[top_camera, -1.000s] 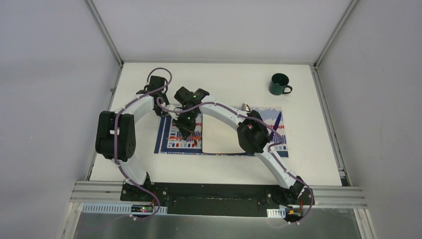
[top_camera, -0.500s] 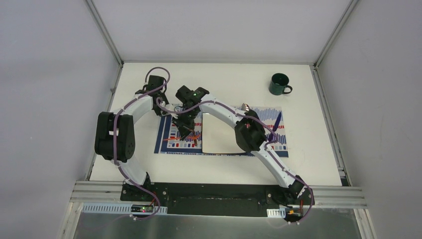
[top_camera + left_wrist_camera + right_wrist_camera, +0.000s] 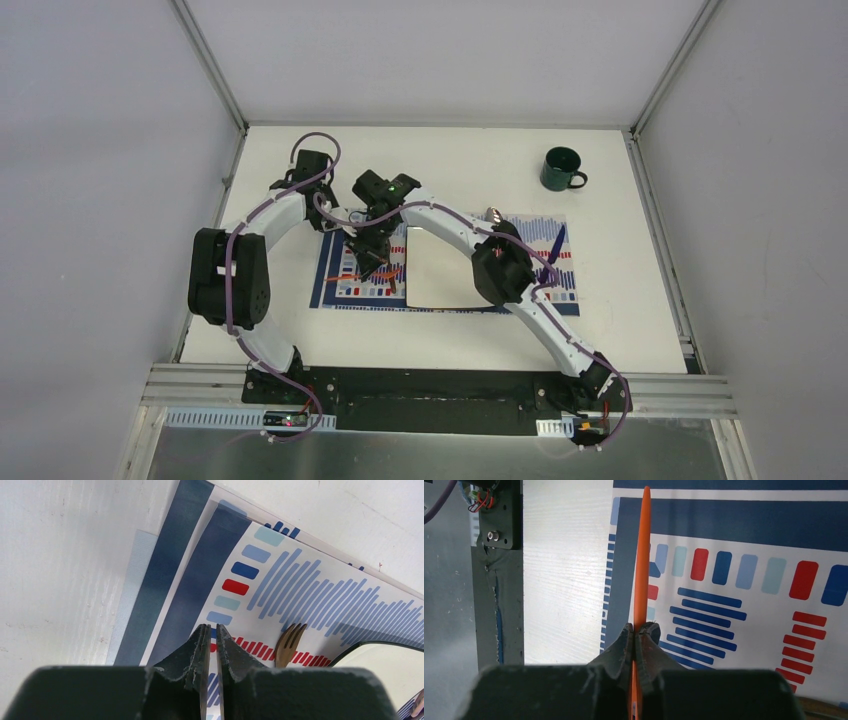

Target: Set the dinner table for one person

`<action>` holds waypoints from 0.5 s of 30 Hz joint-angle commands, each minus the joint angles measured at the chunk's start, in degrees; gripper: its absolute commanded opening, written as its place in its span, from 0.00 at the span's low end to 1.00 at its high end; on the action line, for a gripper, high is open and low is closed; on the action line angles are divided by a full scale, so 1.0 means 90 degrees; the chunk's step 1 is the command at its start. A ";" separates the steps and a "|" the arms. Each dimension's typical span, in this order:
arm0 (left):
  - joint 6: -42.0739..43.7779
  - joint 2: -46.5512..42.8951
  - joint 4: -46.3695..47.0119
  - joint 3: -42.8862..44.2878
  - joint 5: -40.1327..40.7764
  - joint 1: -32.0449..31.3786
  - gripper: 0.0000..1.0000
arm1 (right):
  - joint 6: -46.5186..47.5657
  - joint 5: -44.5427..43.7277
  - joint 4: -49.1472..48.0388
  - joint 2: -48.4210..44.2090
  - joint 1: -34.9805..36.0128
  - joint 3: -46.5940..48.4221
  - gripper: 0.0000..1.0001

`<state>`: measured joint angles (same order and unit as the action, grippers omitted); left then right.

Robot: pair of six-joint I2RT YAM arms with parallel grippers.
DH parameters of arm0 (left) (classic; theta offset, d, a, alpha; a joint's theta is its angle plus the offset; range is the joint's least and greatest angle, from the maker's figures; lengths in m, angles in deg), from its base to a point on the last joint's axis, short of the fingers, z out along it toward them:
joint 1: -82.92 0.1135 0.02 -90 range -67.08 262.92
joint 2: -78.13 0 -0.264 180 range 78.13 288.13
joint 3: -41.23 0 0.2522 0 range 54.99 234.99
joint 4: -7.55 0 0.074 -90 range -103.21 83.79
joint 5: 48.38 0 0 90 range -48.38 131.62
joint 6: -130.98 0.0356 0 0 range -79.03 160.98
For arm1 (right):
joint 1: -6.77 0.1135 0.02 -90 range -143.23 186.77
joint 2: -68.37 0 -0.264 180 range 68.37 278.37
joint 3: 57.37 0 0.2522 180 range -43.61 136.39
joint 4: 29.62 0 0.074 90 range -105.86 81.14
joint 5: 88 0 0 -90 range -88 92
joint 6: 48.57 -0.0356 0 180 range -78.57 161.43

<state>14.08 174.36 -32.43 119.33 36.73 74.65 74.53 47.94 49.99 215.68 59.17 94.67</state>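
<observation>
On the white dinner table (image 3: 450, 160) lies a striped placemat (image 3: 345, 290) with a square white plate (image 3: 440, 280) on it. My right gripper (image 3: 372, 262) (image 3: 640, 626) reaches across to the placemat's left part, shut on a thin orange utensil (image 3: 643, 555) (image 3: 392, 272) held edge-on just above the mat. A wooden fork (image 3: 290, 641) (image 3: 393, 287) lies beside the plate's left edge. My left gripper (image 3: 338, 228) (image 3: 210, 626) hovers over the mat's far left corner, fingers nearly together and empty.
A green mug (image 3: 561, 169) stands at the back right. A spoon (image 3: 492, 213) lies at the mat's far edge and a blue knife (image 3: 555, 243) on its right part. The table's dark frame edge (image 3: 499, 580) shows in the right wrist view.
The right arm has shifted slightly with the orange utensil still in its grip. The left arm's elbow has eased a little to the left. Nothing was let go.
</observation>
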 commanded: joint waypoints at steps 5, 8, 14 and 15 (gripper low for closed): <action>0.0025 -0.0288 -0.0090 0.0135 0.0010 -0.0087 0.13 | 0.0118 0.0211 -0.0382 0.0157 0.0001 0.0433 0.26; 0.0049 -0.0331 -0.0114 0.0142 0.0110 -0.0087 0.16 | -0.0081 0.0212 -0.1015 -0.0113 -0.0011 -0.0174 0.31; 0.0155 -0.0403 -0.0107 0.0175 0.0010 -0.0094 0.15 | -0.0658 0.0105 -0.1829 -0.0581 -0.0042 -0.0594 0.62; 0.0248 -0.0479 -0.0124 0.0176 -0.0098 -0.0103 0.14 | -0.0752 0.0043 -0.1884 -0.0755 -0.0063 -0.0693 0.64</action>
<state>14.21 174.27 -32.80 119.35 37.02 74.69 72.68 49.47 40.42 216.77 58.98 89.95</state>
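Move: The right hand holds the orange fork by its handle. The spot on the placemat where it is to lie is about 5 cm below, 3 cm to the left and 2 cm back. The brown fork's middle is some 4 cm ahead and 4 cm right of the hand, and the plate's middle about 17 cm right and 3 cm ahead, both about 5 cm lower. From the left hand, the orange fork's spot is roughly 16 cm back, 6 cm right and 5 cm below. The right fingers let go of the orange fork, spreading from shut to a bit over half open just above the placemat. As they part, the hand sinks about 2.5 cm after the fork and drifts some 1.5 cm left, its tilt all but unchanged. ##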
